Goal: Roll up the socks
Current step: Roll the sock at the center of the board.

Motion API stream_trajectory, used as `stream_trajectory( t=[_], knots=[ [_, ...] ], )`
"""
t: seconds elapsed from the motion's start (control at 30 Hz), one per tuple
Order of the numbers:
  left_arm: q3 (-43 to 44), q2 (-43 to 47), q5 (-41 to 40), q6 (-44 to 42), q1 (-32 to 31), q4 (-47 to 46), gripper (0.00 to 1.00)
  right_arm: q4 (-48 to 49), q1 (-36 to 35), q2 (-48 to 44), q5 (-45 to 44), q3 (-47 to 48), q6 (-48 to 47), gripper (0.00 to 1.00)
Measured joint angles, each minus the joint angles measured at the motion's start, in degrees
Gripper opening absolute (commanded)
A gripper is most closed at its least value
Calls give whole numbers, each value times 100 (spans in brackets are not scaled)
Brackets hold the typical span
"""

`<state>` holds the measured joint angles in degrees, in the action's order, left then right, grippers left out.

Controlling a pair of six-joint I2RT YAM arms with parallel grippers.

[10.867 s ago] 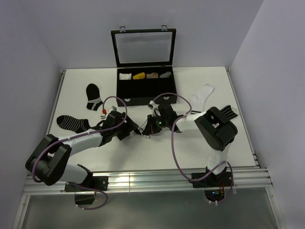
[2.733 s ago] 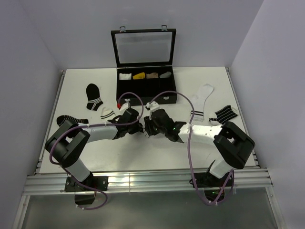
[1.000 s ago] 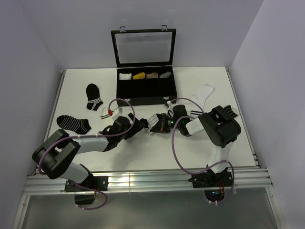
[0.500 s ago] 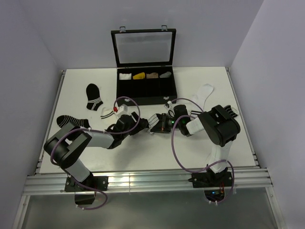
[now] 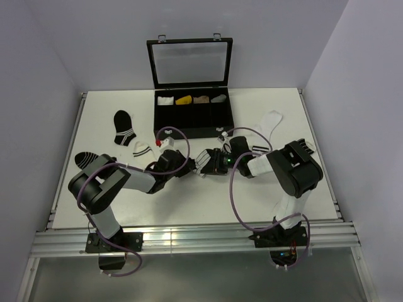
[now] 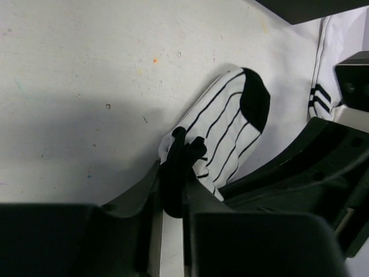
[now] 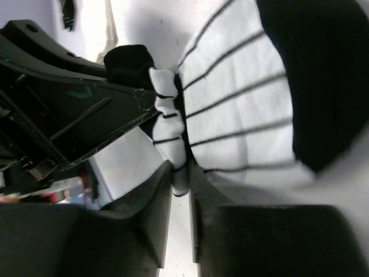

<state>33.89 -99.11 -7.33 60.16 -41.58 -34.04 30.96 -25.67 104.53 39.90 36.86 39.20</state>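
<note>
A white sock [image 6: 228, 130] with thin black lengthwise lines and a black toe lies bunched on the table between the two arms [image 5: 205, 157]. My left gripper [image 6: 172, 180] is shut on a dark folded cuff at the sock's near end. The right gripper [image 7: 180, 173] pinches a white fold of the same sock [image 7: 242, 109] from the opposite side. In the top view, the left gripper [image 5: 187, 165] and right gripper [image 5: 203, 166] nearly meet at the sock. A small white sock with black bands [image 5: 141, 150] lies to the left, apart from both grippers.
An open black case [image 5: 165, 119] with several small rolled bundles in its compartments stands behind the grippers. Two black socks with white stripes [image 5: 124, 128] [image 5: 85, 158] lie at the left. A cream sock [image 5: 267, 123] and another striped sock [image 5: 301, 146] lie at the right.
The left gripper moved right to the sock and its jaws closed on the dark cuff. The right arm shifted sideways and turned a little at the sock.
</note>
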Motion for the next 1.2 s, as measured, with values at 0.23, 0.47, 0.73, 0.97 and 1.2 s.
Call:
stream_trajectory(
  t=[0.23,0.47,0.73,0.97,1.2],
  knots=[
    [269,-7,22,0,-2,481,0,-1397,-260,-1185,-1248,7,-813,46],
    [675,-7,20,0,-2,1261,0,-2050,-1517,-2028,-3136,221,-1759,46],
    [894,4,24,-9,-2,1731,0,-2048,-2218,-1963,-4286,236,-2339,50],
    [918,72,50,-11,-2,1939,0,-1976,-2275,-1672,-4599,304,-2594,48],
    [929,81,61,-9,-2,1996,1,-1825,-2371,-1464,-4642,334,-2802,47]
  ],
)
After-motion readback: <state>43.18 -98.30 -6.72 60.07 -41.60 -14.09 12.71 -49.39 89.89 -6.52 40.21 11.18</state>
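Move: The rolled cuff lies between my hands: its middle is about 2 cm left and 1 cm ahead of my right fingertips, 1 cm lower, and some 2 cm back and 1 cm right of my left. From my right hand, the sock's black toe lies flat about 7 cm ahead and 3 cm right; the open box is 21 cm ahead, 3 cm left; the banded white sock is 21 cm left, 5 cm ahead. My right hand, its fingers already loosened around the near end of the rolled cuff, comes free: I lift it about 5 cm, opening to roughly half, then bring it some 2.5 cm back down towards that end. On the way the wrist turns about 50 degrees until the fingers point forward-left and more steeply down. My left hand keeps its pinch on the roll's far end, tipping about 10 degrees steeper. ##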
